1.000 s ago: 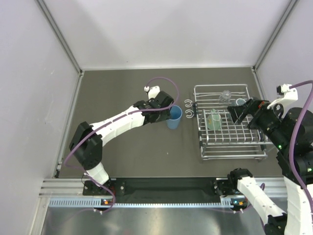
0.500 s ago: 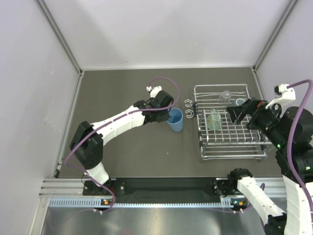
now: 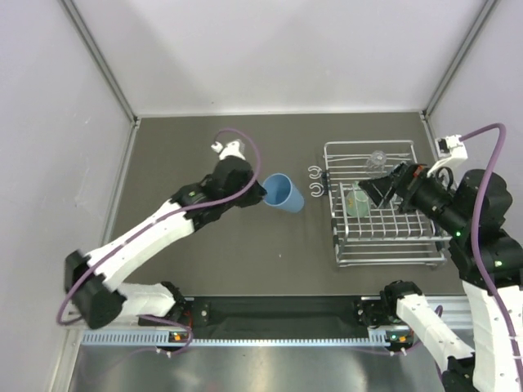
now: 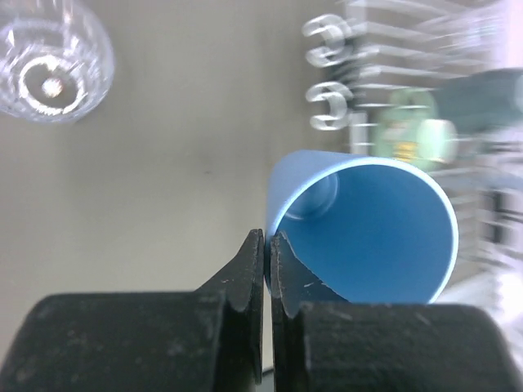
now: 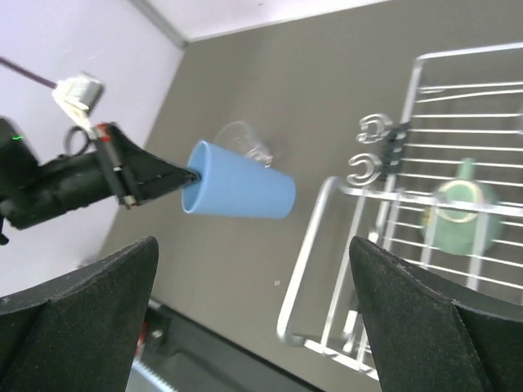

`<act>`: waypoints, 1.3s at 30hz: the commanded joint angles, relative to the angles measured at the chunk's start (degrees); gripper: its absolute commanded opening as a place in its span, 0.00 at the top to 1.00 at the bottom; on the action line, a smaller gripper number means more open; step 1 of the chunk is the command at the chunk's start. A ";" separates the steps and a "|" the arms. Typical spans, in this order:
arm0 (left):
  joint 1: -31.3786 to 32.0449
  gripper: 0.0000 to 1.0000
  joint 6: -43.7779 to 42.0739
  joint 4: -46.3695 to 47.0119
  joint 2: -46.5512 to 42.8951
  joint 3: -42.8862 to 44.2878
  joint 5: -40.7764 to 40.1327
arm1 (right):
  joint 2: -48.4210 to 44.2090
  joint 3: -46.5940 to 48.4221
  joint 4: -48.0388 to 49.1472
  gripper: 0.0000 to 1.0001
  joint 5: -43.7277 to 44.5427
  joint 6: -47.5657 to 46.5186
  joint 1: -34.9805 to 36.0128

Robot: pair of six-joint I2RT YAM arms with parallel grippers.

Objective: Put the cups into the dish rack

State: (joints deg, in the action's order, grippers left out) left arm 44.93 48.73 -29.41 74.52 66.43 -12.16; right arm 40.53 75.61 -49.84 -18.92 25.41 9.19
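My left gripper (image 4: 267, 245) is shut on the rim of the blue tumbler (image 4: 368, 229), one finger inside and one outside. It holds the tumbler (image 3: 283, 193) tipped on its side above the table, left of the dish rack (image 3: 339, 237). A clear tumbler (image 4: 51, 69) stands on the table behind it (image 5: 241, 139). In the rack sit a teal-green mug (image 3: 357, 201) and a small clear cup (image 3: 377, 158). My right gripper (image 3: 382, 191) hangs open over the rack with nothing between its fingers (image 5: 82, 314).
Two curled hooks (image 3: 315, 180) stick out from the rack's left side, close to the blue tumbler's base. Grey walls close the table at the back and sides. The arm bases and a metal rail (image 3: 270, 314) run along the near edge.
The left gripper shut on the blue tumbler's rim, lifted it off the table and tipped it sideways while its arm swung left. The right gripper shifted slightly left over the rack.
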 commanded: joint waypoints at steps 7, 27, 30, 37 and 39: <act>-0.72 1.00 -4.61 22.80 -25.09 -10.88 14.18 | -1.42 -7.84 23.61 0.00 -17.81 14.13 -0.40; -0.72 1.00 3.12 50.15 -42.27 -23.98 19.89 | 1.30 -19.19 54.32 0.00 -15.72 27.24 22.61; -0.72 1.00 4.53 52.87 -42.00 -24.86 20.60 | 3.76 -18.57 55.64 0.00 -12.73 25.75 27.79; -0.72 1.00 7.17 55.77 -41.30 -26.09 22.45 | 7.45 -18.48 59.50 0.00 -9.13 25.57 33.17; -0.72 1.00 7.61 56.30 -41.21 -26.62 22.62 | 7.72 -18.83 61.53 0.00 -8.16 26.01 34.39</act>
State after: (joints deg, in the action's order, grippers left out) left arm 44.05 54.35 20.12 33.28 40.16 7.73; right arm 48.18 56.62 4.93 -30.33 51.64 41.63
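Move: The left hand holds the blue cup by its rim, the cup's middle some 6 cm to its right and 4 lower. It is taken to the open right gripper, about 27 cm right of this hand, 9 nearer the base and 16 higher; the remaining glass stands about 8 ahead, 10 left and 17 below. From the right hand the blue cup is some 10 cm ahead, 21 left, 20 down, the green mug 12 ahead, 1 right, 30 down, the rack's middle 11 ahead, 9 right. Still pinching the blue cup's rim, the left hand lifts about 22 cm and draws back some 13, slightly left, its wrist rolling and tipping up to present the cup's base to the right gripper. The right hand, fingers staying wide open, travels some 17 cm left towards that base, dipping briefly, then rising about 5 and easing back 5 as it swings counter-clockwise. ##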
